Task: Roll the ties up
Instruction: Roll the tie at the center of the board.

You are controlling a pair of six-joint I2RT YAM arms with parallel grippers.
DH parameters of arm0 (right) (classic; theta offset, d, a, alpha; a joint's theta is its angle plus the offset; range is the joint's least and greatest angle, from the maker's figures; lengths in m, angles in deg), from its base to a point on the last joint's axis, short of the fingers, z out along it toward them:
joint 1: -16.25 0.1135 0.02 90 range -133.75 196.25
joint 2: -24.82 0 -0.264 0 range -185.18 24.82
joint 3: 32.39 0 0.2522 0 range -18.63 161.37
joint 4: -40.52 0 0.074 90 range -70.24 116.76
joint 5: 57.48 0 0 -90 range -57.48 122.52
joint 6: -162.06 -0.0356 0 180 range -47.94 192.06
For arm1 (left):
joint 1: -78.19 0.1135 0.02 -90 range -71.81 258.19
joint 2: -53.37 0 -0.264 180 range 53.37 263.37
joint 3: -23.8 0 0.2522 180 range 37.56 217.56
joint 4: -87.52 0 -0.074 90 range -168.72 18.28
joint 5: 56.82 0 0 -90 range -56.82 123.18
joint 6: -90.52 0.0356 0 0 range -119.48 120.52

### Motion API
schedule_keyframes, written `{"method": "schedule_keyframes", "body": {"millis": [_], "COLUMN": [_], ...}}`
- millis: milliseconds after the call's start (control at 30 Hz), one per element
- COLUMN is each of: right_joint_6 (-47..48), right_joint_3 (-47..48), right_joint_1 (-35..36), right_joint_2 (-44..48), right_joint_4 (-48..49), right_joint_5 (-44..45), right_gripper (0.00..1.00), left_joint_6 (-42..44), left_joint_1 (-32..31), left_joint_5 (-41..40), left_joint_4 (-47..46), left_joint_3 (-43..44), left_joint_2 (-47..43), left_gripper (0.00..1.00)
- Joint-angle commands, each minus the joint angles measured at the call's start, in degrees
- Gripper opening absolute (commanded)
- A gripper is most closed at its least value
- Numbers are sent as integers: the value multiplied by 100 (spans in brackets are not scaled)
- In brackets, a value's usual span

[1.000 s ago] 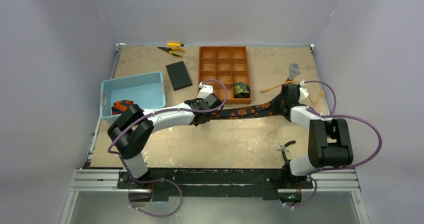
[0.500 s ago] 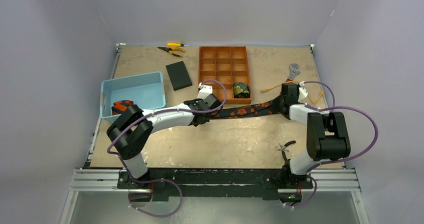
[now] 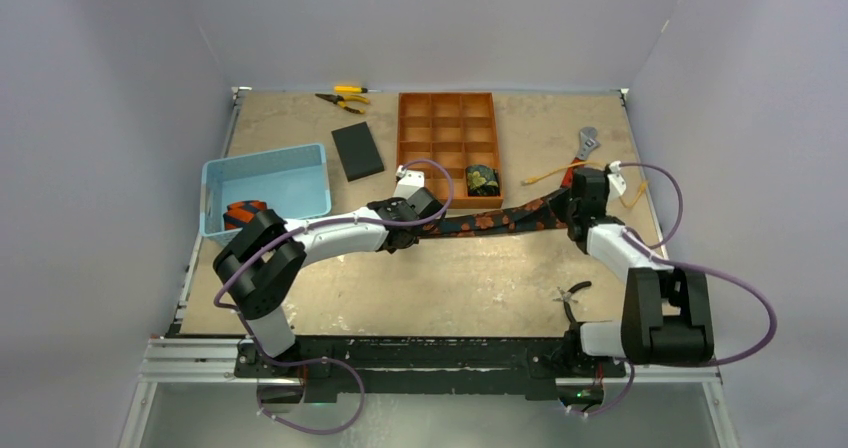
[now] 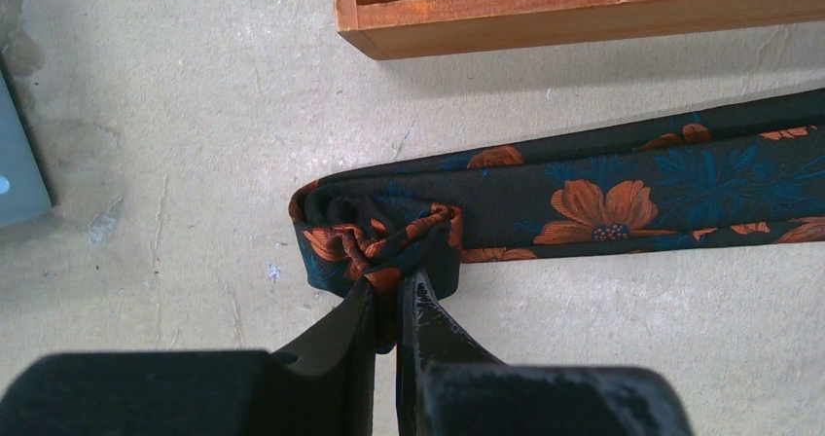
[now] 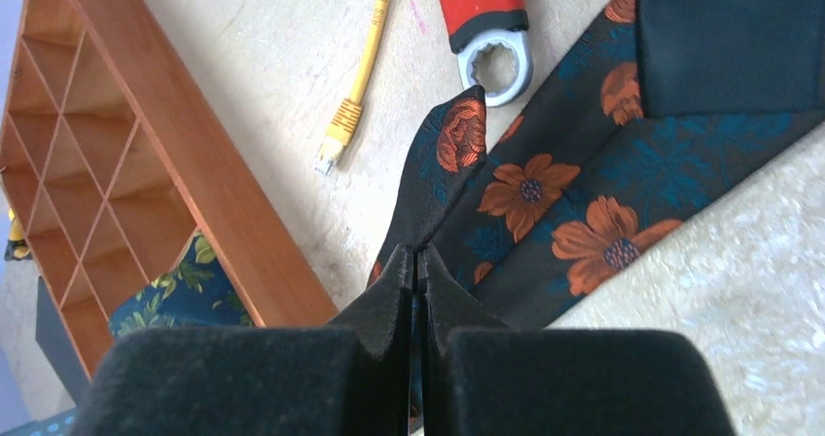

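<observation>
A dark tie with orange flowers (image 3: 480, 222) lies stretched across the table between both grippers. My left gripper (image 3: 408, 226) is shut on its narrow end, where the cloth (image 4: 389, 241) is folded over and bunched at the fingertips (image 4: 394, 285). My right gripper (image 3: 566, 208) is shut on a raised fold at the edge of the wide end (image 5: 584, 193), its tips (image 5: 416, 254) pressed together on the fabric. A rolled dark tie with a green-gold pattern (image 3: 482, 179) sits in a compartment of the wooden organizer. An orange-and-black tie (image 3: 240, 213) rests at the near corner of the blue basket.
The wooden organizer (image 3: 447, 96) stands at the back centre, close to the stretched tie. A blue basket (image 3: 265, 156) is on the left, a black pad (image 3: 357, 150) beside it. A wrench (image 3: 586, 146) and yellow cord (image 3: 545, 176) lie by the right gripper; pliers (image 3: 343, 96) are at the back.
My right gripper has closed on the tie's wide end, and that arm's elbow has swung down and to the right. The left arm and its grip are unchanged.
</observation>
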Motion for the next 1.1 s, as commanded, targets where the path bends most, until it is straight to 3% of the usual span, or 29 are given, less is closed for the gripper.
{"method": "schedule_keyframes", "body": {"millis": [0, 467, 800, 833, 900, 1067], "right_joint_6": [-47, -531, -160, -122, -70, -39], "right_joint_3": [-339, -847, -566, -491, -347, -246], "right_joint_1": [-14, -22, -40, -40, -41, -40], "right_joint_2": [500, 312, 695, 616, 309, 296], "right_joint_4": [-288, -491, -253, -238, -273, -469], "right_joint_5": [197, 694, 1344, 1294, 1168, 1070], "right_gripper": [0, 0, 0, 2, 17, 45], "left_joint_6": [-95, -88, -68, -68, -67, -70], "left_joint_1": [26, 29, 31, 32, 37, 31], "left_joint_5": [87, 74, 98, 102, 124, 143], "left_joint_4": [30, 36, 2, -2, -11, -22], "left_joint_3": [-94, -108, -154, -153, -151, -155], "left_joint_2": [-124, -131, -139, -140, -131, -131], "left_gripper": [0, 0, 0, 0, 0, 0]}}
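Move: The right hand, its closed fingers holding up the tie's narrow tail, has the spot on the wide tie strip where the tail is to lie about 4 cm back, 3 cm to its right and 5 cm below. Some 5 cm below the hand, the wrench's ring end is 4 cm ahead and 3 cm right, the yellow cable's plug 7 cm ahead and 4 cm left. The left hand, pinching the roll, has that spot roughly 28 cm right, 2 cm ahead, 3 cm below. Bring the right gripper back and down with the tail still pinched, about 5 cm each way, away from the wrench and onto the wide strip. Then shift it about 2 cm right as it rises slightly and eases forward, turning a little clockwise, and open the fingers partway to let the tail go. Keep the left gripper still, holding its pinch on the roll. ##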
